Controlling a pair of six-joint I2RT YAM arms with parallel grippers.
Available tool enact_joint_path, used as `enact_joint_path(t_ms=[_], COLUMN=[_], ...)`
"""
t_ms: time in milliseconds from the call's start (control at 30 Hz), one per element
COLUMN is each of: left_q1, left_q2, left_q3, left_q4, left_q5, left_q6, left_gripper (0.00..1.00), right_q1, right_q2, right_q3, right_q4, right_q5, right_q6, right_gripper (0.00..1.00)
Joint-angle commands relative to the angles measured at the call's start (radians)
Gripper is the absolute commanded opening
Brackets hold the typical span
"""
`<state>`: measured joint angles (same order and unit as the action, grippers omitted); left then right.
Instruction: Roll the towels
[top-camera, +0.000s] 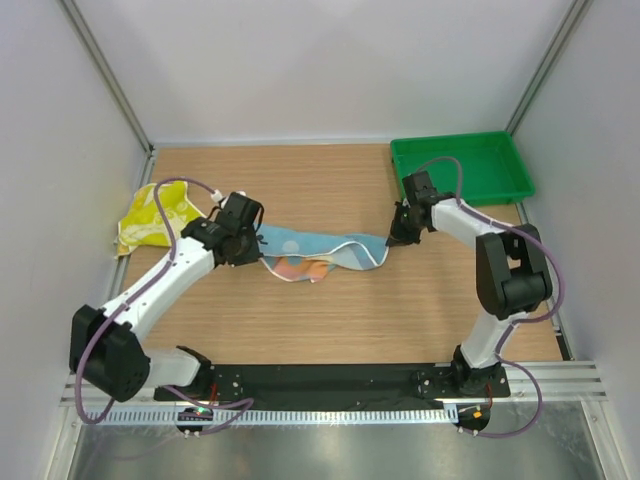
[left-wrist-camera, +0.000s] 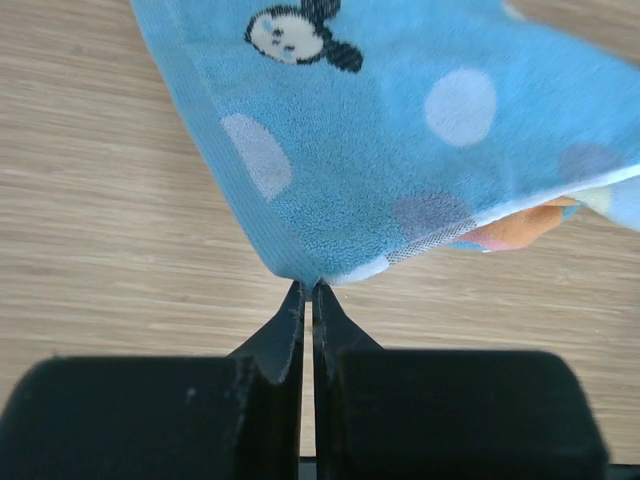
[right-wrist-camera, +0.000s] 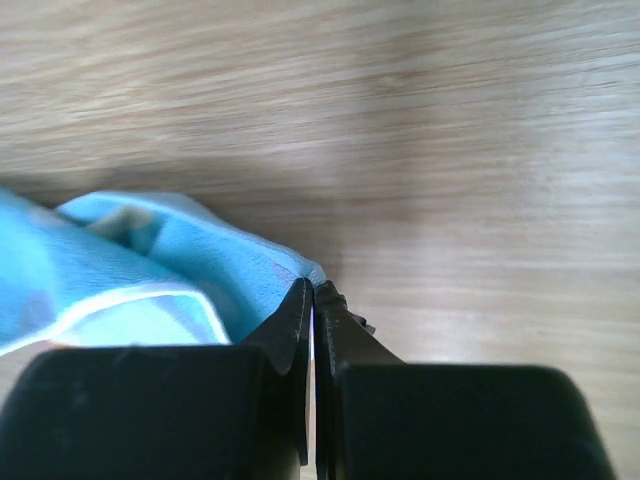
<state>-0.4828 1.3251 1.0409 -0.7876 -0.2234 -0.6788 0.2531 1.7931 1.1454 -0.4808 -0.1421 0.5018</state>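
The light blue towel (top-camera: 322, 250) with pale dots lies stretched across the middle of the table, its orange-pink side showing at the lower fold. My left gripper (top-camera: 257, 240) is shut on its left corner. In the left wrist view that corner of the blue towel (left-wrist-camera: 400, 150) sits pinched at the tips of the left gripper (left-wrist-camera: 308, 286). My right gripper (top-camera: 391, 240) is shut on the towel's right end. The right wrist view shows the blue towel (right-wrist-camera: 130, 270) bunched against the tips of the right gripper (right-wrist-camera: 312, 288). The yellow towel (top-camera: 150, 218) lies crumpled at the far left.
A green tray (top-camera: 508, 186) stands at the back right corner, just behind the right arm. White walls close in the table on three sides. The yellow towel lies close to the left wall.
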Motion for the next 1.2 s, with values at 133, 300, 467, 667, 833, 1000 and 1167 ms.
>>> enact_joint_path(t_ms=[133,300,467,667,833,1000,1167], left_q1=[0.006,0.006,0.007,0.067,0.182,0.312,0.335], left_q2=[-0.199,-0.290,-0.290,-0.199,-0.052,0.069,0.065], left_q3=[0.134,0.220,0.292,0.383,0.514,0.669,0.759], left_q4=[-0.174,-0.254,-0.294,-0.263,-0.231,-0.223,-0.239], left_q5=[-0.073,-0.053,-0.021,0.011,0.074,0.250,0.268], left_q6=[0.038,0.058,0.117,0.159,0.234,0.277,0.291], left_gripper=[0.00,0.00,0.00,0.00,0.00,0.00,0.00], right_q1=[-0.006,-0.006,-0.006,-0.008,-0.024,-0.060,-0.060], right_q2=[-0.357,-0.506,-0.529,-0.389,-0.194,-0.060,-0.112], right_q3=[0.134,0.192,0.243,0.373,0.543,0.753,0.786], right_q4=[-0.198,-0.321,-0.374,-0.390,-0.416,-0.453,-0.505], right_q5=[0.119,0.119,0.061,0.033,-0.028,-0.086,-0.070], right_q6=[-0.011,0.017,0.030,0.027,0.014,0.001,-0.031], right_gripper=[0.01,0.01,0.01,0.01,0.01,0.01,0.01])
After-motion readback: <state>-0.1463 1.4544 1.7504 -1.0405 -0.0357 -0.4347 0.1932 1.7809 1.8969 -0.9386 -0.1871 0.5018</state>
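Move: Each hand already has a corner of the blue towel. The towel's middle lies some 12 cm right, 5 ahead and 11 below the left hand; from the right hand it is about 13 cm left, 2 back and 2 below. The yellow towel lies roughly 22 cm left, 14 ahead and 11 below the left hand. The green bin's middle is about 17 cm right and 16 ahead of the right hand, at about its height. Both grippers keep their corners pinched and hoist the blue towel, the left rising about 15 cm, the right nearly 25, each easing back some 3 cm and tipping its fingertips outward. Then both swing forward 10 cm or more, the left also drifting left to widen the span, with a last small rise. ##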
